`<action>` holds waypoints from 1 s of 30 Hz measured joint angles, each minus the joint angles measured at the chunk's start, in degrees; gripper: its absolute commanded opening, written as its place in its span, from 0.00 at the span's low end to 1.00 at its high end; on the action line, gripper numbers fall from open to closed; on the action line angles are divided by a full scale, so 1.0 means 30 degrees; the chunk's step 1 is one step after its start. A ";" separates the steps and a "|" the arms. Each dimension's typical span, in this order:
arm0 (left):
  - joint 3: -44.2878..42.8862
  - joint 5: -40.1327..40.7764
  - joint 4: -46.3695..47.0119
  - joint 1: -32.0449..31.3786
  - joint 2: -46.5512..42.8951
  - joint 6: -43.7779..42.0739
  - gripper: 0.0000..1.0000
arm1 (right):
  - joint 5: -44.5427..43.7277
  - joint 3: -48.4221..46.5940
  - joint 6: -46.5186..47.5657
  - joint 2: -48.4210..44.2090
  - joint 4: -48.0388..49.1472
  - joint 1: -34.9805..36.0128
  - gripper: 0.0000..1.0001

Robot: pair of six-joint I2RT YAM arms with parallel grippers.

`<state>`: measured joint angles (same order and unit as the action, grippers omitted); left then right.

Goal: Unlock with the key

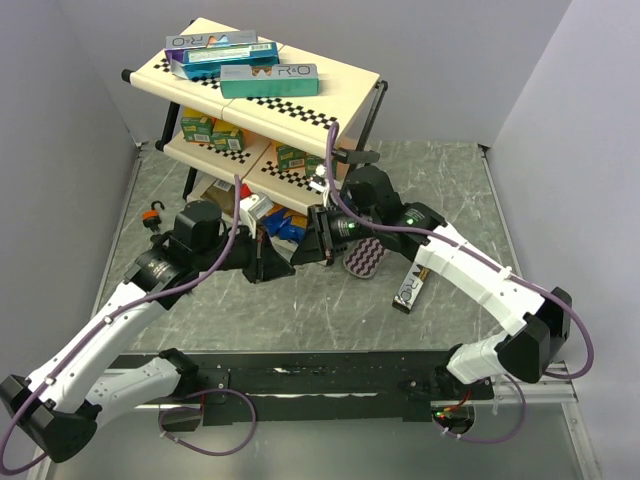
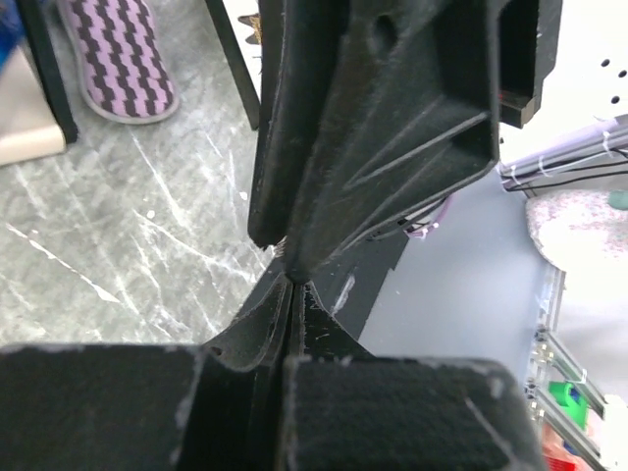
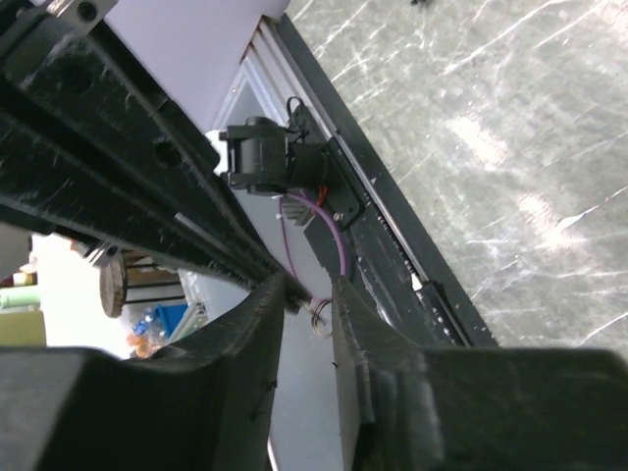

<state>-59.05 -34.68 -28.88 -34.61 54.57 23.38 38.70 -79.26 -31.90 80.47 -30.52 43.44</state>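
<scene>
My left gripper [image 2: 292, 283] is shut, with a small metal piece, the key [image 2: 291, 265], pinched at its fingertips. In the right wrist view the key's ring [image 3: 319, 319] hangs from those tips, inside the gap of my right gripper [image 3: 306, 289]. The right jaws stand partly apart on either side of the ring, and I see no contact. In the top view the two grippers meet tip to tip just in front of the shelf rack, left gripper [image 1: 285, 258] and right gripper [image 1: 318, 238]. An orange padlock [image 1: 152, 214] lies on the table at the far left, away from both.
A three-tier shelf rack [image 1: 345, 85] with several boxes stands at the back, its legs close behind the grippers. A purple striped pad [image 1: 365, 257] and a white box [image 1: 411, 288] lie right of the grippers. Grey walls close both sides.
</scene>
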 measured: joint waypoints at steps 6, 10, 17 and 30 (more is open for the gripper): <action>0.0466 -0.0372 0.0576 0.0000 -0.0036 0.0313 0.01 | 0.0350 0.1064 -0.0605 -0.0736 0.0809 -0.0117 0.31; 0.0510 -0.0692 0.0765 0.0000 -0.0058 0.0459 0.01 | 0.0474 0.1559 -0.0852 -0.1049 0.1158 -0.0153 0.28; 0.0568 -0.0954 0.0976 0.0007 -0.0219 0.0517 0.01 | 0.0648 0.1923 -0.1086 -0.1333 0.1625 -0.0197 0.03; 0.0721 0.0197 0.1756 0.0743 -0.0976 0.1537 0.86 | 0.0714 0.3184 -0.1785 -0.2521 0.3228 -0.0189 0.00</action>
<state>-56.88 -34.09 -23.62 -32.38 51.64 27.99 40.84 -69.71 -37.26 72.90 -20.84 42.87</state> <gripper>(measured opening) 0.842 0.022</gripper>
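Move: My left hand still pinches the key, which sits about 2 cm to the right of its hand point, out at the tips; my right fingertips, part open around it, begin some 3 cm to that hand's right. From my right hand the key lies about 2 cm to the left and 1 cm below. The patterned pad is roughly 10 cm ahead and 16 cm right of my right hand, some 25 cm down. I shut my right fingers on the key at my left fingertips, while my right hand eases about 2 cm back and a little to the right. Only once they are closed does my left hand let go, spreading its fingers nearly wide and lifting about 1.5 cm with a slight forward shift, clear of the key. ##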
